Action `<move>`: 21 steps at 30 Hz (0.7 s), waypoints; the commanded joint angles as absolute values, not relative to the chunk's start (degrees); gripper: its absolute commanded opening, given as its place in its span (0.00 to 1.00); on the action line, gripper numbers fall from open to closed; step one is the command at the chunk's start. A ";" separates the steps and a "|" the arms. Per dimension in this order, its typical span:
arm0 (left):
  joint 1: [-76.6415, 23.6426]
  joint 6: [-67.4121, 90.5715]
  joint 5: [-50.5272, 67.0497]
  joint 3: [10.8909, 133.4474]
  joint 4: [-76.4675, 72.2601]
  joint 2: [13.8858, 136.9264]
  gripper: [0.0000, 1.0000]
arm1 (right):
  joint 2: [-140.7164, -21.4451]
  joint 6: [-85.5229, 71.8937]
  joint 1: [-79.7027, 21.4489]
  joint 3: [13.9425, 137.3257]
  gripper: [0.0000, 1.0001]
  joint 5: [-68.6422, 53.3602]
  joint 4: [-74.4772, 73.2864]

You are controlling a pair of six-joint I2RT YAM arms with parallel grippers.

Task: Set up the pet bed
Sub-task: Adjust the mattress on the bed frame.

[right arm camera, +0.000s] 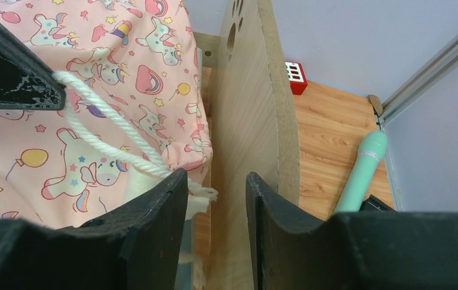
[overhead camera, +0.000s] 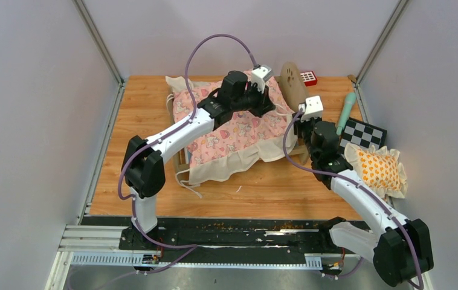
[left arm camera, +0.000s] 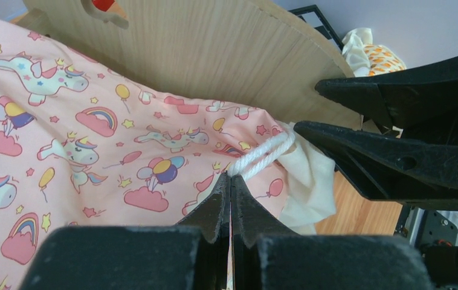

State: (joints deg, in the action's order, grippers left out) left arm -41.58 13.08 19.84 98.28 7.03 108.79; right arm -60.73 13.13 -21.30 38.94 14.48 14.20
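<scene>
The pet bed's wooden headboard with its paw-print cutout stands upright at the back right. Its pink unicorn quilt lies rumpled across the frame. My left gripper is shut on a white cord at the quilt's corner by the headboard, and the cord comes out from its tips. My right gripper is open close beside that corner. The headboard's face shows between its fingers, and the cord runs past its left finger, with nothing gripped. In the top view the right gripper sits just below the headboard.
An orange-patterned frilled pillow lies at the right edge beside my right arm. A black-and-white checkered board and a mint-green tube lie behind it. A small red block sits at the back wall. Grey walls enclose the table.
</scene>
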 commanded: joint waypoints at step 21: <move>-45.80 14.97 21.10 108.06 9.46 114.33 0.00 | -45.38 0.36 -18.80 46.40 0.63 16.66 -2.79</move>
State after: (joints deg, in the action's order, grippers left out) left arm -44.42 14.85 20.86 105.51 9.34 113.03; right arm -44.03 3.64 -20.75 41.15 15.97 2.37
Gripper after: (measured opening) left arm 0.006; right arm 0.621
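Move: The left hand already pinches the cord of the mattress's near right corner; that corner lies about 7 cm to its right, 3 cm back and 4 cm lower, with the headboard's middle some 9 cm right and 1 cm back. From the right hand the corner is about 2 cm left, 1 cm ahead and slightly below, the headboard's middle 3 cm right and 2 cm ahead, the teal microphone some 20 cm right and 2 cm ahead, well below. The right hand backs out of the gap between mattress corner and headboard, slowly at first, then lifting some 6 cm while drawing back about 5 cm and a little right, its left side rolling up and its fingers opening wider. The left hand keeps its pinch on the cord and carries it right towards the headboard, about 3 cm with a slight pull back, mostly late on. ##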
